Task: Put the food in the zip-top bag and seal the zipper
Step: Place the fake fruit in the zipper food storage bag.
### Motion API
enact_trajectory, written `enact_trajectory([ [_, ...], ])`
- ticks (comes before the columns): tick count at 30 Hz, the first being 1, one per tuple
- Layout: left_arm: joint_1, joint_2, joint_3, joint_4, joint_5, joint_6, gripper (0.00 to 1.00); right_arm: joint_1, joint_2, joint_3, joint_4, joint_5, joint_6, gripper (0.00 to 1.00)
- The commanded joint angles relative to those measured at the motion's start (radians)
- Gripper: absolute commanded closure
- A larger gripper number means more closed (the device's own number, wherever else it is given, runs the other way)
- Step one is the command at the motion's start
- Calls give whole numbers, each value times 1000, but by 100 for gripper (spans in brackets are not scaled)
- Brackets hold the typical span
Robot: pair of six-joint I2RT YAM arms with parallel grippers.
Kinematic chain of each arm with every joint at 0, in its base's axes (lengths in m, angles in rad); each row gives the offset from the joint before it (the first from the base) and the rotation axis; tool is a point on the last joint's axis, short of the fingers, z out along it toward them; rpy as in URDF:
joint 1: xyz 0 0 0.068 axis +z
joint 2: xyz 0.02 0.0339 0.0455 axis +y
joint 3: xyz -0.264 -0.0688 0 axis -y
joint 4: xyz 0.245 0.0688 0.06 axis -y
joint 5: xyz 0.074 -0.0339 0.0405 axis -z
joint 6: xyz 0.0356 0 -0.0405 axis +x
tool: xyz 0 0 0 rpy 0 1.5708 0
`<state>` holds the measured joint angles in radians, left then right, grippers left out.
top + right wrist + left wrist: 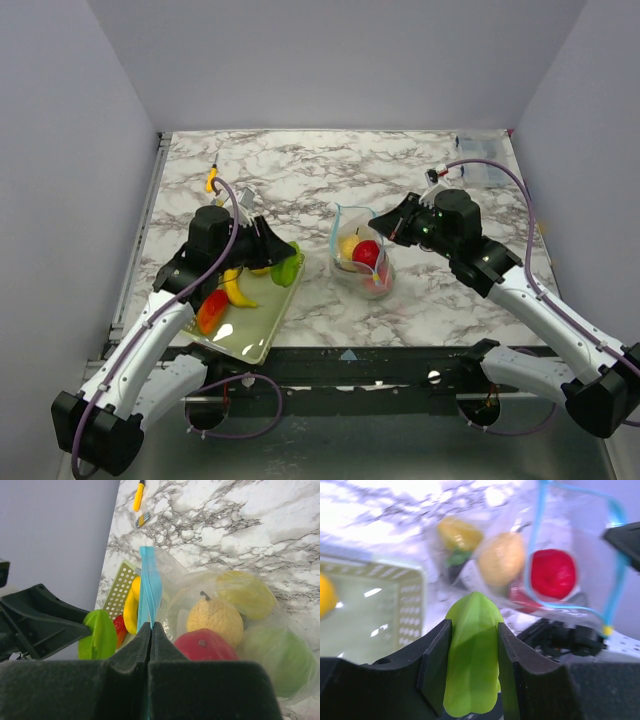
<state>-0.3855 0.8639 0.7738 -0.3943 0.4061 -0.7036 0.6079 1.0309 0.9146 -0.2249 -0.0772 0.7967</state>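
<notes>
My left gripper [272,258] [473,627] is shut on a light green toy food [287,268] [472,655] [102,635], held at the right corner of the pale green basket [250,330]. To its right stands the clear zip-top bag [372,283] [580,540] [175,580]. Inside it lie a red fruit [366,252] [552,572] [205,645], a pale yellow pear [501,559] [215,617] and other pieces. My right gripper [380,228] [151,626] is shut on the bag's light-blue zipper [350,208] [534,545] [149,580], holding the rim up.
The basket [412,605] [120,587] holds a banana [237,288] [131,612] and a red-orange piece [211,311]. A yellow-handled tool [211,181] [138,496] lies at the back left. A clear box [480,170] sits at the back right. Grey walls close in three sides.
</notes>
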Motion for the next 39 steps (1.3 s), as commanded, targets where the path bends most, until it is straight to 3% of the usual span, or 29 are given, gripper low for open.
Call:
enact_trajectory([
  [1, -5, 55, 43, 257, 189, -163, 71, 7, -21, -7, 25, -14, 13, 99],
  [5, -63, 138, 93, 333, 203, -212, 71, 7, -29, -11, 22, -11, 15, 100],
  [14, -185, 312, 221, 342, 154, -218, 70, 7, -43, -5, 6, 1, 9, 99],
  [28, -201, 554, 341, 372, 138, -256, 66, 7, -63, 10, -14, 9, 12, 99],
  [33, -209, 563, 349, 354, 107, -234, 49, 7, -60, 13, -18, 13, 9, 99],
  [36, -213, 558, 358, 321, 78, -214, 33, 7, -55, 12, -15, 11, 8, 99],
  [39, -214, 556, 379, 281, 75, -179, 26, 7, -52, 10, -12, 10, 9, 99],
])
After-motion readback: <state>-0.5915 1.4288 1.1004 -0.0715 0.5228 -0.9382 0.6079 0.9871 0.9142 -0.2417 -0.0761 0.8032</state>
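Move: My left hand holds the green fruit just above the right rim of the basket, whose middle is roughly 10 cm left, 4 cm back and 19 cm down. The open mouth of the zip-top bag is about 14 cm to the right and 5 cm ahead, nearly level. In the bag, the red fruit is some 16 cm right, 4 cm ahead and 8 cm down. From my right hand, the mouth's middle is about 4 cm left, 3 cm back and slightly lower. I swing my left hand about 14 cm right to the bag, first arching up some 6 cm, then easing forward about 5 cm and sinking roughly 4 cm over the mouth. The wrist rolls left side down, turns slightly clockwise, and finally the fingers spread to let go of the green fruit. My right hand keeps its pinch on the zipper rim, creeping up about a centimetre. ##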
